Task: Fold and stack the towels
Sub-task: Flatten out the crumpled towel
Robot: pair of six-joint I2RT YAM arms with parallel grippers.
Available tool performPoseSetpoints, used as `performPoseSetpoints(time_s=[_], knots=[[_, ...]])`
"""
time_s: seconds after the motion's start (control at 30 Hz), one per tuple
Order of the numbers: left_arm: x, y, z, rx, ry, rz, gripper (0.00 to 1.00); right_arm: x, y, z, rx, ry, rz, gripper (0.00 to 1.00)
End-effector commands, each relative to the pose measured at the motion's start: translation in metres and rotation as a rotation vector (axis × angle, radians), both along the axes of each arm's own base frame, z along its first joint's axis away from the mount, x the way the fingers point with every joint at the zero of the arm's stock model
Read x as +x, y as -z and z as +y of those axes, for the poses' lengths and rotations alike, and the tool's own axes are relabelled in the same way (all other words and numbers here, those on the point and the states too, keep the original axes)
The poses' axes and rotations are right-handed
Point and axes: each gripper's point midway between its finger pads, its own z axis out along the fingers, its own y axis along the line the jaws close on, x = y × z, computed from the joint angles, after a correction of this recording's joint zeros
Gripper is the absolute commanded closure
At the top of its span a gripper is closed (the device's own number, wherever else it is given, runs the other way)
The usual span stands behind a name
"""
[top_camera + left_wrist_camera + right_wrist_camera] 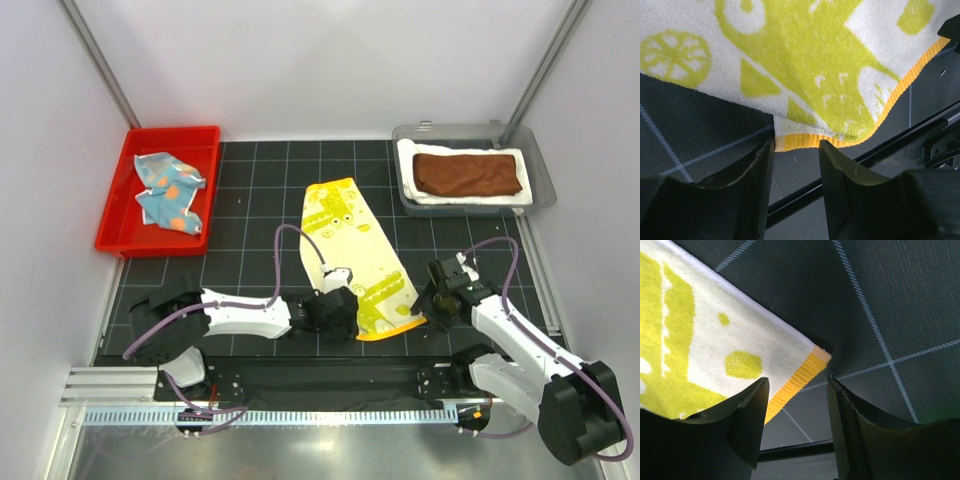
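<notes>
The yellow towel with green print (352, 252) lies spread flat on the black mat, its orange hem toward the arms. My left gripper (336, 312) is open at the towel's near left corner (795, 141), which sits just beyond my fingertips. My right gripper (436, 300) is open at the near right corner (812, 365). The light blue towel with orange spots (167, 190) lies crumpled in the red bin (115, 235). The rust-brown towel (467, 172) lies folded on the white towel (410, 160) in the grey tray (540, 170).
The black gridded mat (250, 200) covers the table. The red bin stands at the far left, the grey tray at the far right. A metal rail (280, 412) runs along the near edge. White walls enclose the cell.
</notes>
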Motion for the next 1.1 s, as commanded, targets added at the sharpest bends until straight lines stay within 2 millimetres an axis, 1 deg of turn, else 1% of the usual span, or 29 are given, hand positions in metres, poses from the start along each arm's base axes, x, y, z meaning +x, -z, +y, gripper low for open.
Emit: performPoseSetpoints(time_s=[0.0,0.03,0.13,0.17,0.23,0.27,0.3,0.37,0.4,0.43,0.47,0.5,0.53,0.57,0.6,0.63,0.67,0.7,0.73,0.77,0.87,0.97,1.03,1.07], knots=[[-0.008,0.017,0.015,0.097,-0.030,0.016,0.55,0.009,-0.001,0.002,0.028,0.052,-0.062,0.44],[-0.007,0.017,0.015,0.102,-0.035,0.013,0.56,0.010,0.001,0.001,0.025,0.055,-0.067,0.44],[-0.006,0.020,0.018,0.127,-0.043,0.014,0.69,0.011,0.007,-0.001,0.018,0.068,-0.080,0.45],[-0.007,0.021,0.019,0.128,-0.049,0.019,0.79,0.012,0.007,-0.002,0.012,0.066,-0.084,0.46],[-0.007,0.020,0.019,0.124,-0.058,0.022,0.88,0.015,0.005,-0.005,-0.009,0.069,-0.100,0.50],[-0.007,0.021,0.020,0.126,-0.061,0.025,0.96,0.017,0.005,-0.007,-0.020,0.075,-0.106,0.52],[-0.006,0.020,0.020,0.125,-0.066,0.021,1.00,0.018,0.004,-0.008,-0.024,0.076,-0.109,0.59],[-0.006,0.017,0.024,0.132,-0.074,0.019,1.00,0.019,0.005,-0.006,-0.017,0.078,-0.110,0.69],[-0.005,0.016,0.027,0.140,-0.078,0.017,1.00,0.021,0.004,-0.001,0.011,0.071,-0.114,0.78],[-0.002,0.009,0.031,0.142,-0.094,-0.005,1.00,0.023,0.003,0.002,0.028,0.072,-0.119,0.83],[0.001,0.006,0.035,0.148,-0.104,-0.015,1.00,0.024,0.002,0.007,0.052,0.070,-0.124,0.88],[0.001,0.006,0.047,0.176,-0.116,-0.020,1.00,0.027,-0.001,0.016,0.102,0.056,-0.135,0.97],[0.004,-0.003,0.051,0.161,-0.131,-0.040,1.00,0.029,-0.004,0.022,0.139,0.066,-0.149,0.99],[0.006,-0.008,0.058,0.157,-0.152,-0.044,1.00,0.029,-0.008,0.027,0.168,0.071,-0.158,0.99],[0.003,-0.003,0.074,0.187,-0.175,-0.031,1.00,0.028,-0.009,0.034,0.191,0.057,-0.164,0.99],[0.001,-0.004,0.082,0.191,-0.189,-0.028,1.00,0.028,-0.014,0.039,0.214,0.066,-0.176,0.99],[-0.001,-0.016,0.085,0.153,-0.196,-0.028,1.00,0.027,-0.020,0.043,0.223,0.054,-0.184,0.99],[-0.005,-0.015,0.091,0.151,-0.200,-0.011,1.00,0.017,-0.020,0.043,0.206,0.037,-0.150,0.99],[-0.012,-0.011,0.099,0.144,-0.211,0.011,1.00,0.016,-0.022,0.038,0.181,0.052,-0.155,0.99],[-0.017,-0.017,0.099,0.105,-0.208,0.030,1.00,0.017,-0.031,0.037,0.187,0.053,-0.183,0.99],[-0.026,-0.020,0.102,0.065,-0.211,0.050,1.00,0.017,-0.044,0.034,0.194,0.061,-0.230,0.99],[-0.027,-0.030,0.098,0.032,-0.201,0.052,1.00,0.023,-0.063,0.039,0.218,0.025,-0.274,0.99],[-0.025,-0.037,0.096,0.021,-0.200,0.042,1.00,0.027,-0.071,0.039,0.195,-0.006,-0.296,0.99],[-0.023,-0.043,0.092,0.013,-0.197,0.034,1.00,0.031,-0.078,0.040,0.192,-0.025,-0.316,0.99]])
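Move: The yellow towel's near left corner sits practically between the left fingertips, about 1 cm to their left, 1 cm ahead and 1 cm below. Its near right corner lies some 14 cm to the left hand's right and 4 cm farther out. For the right hand that corner is just 1 cm ahead, 1 cm right and 1 cm below; the towel's middle is about 15 cm ahead and 14 cm left, the folded brown towel roughly 35 cm ahead and 17 cm right. Shut the left fingers on the near left corner, then draw it about 10 cm left, lifting some 3 cm late in the pull and easing slightly back. Close the right fingers at the near right corner a little later, shift them about 4 cm left, then rise about 5 cm off that corner, tips swinging forward and left. ##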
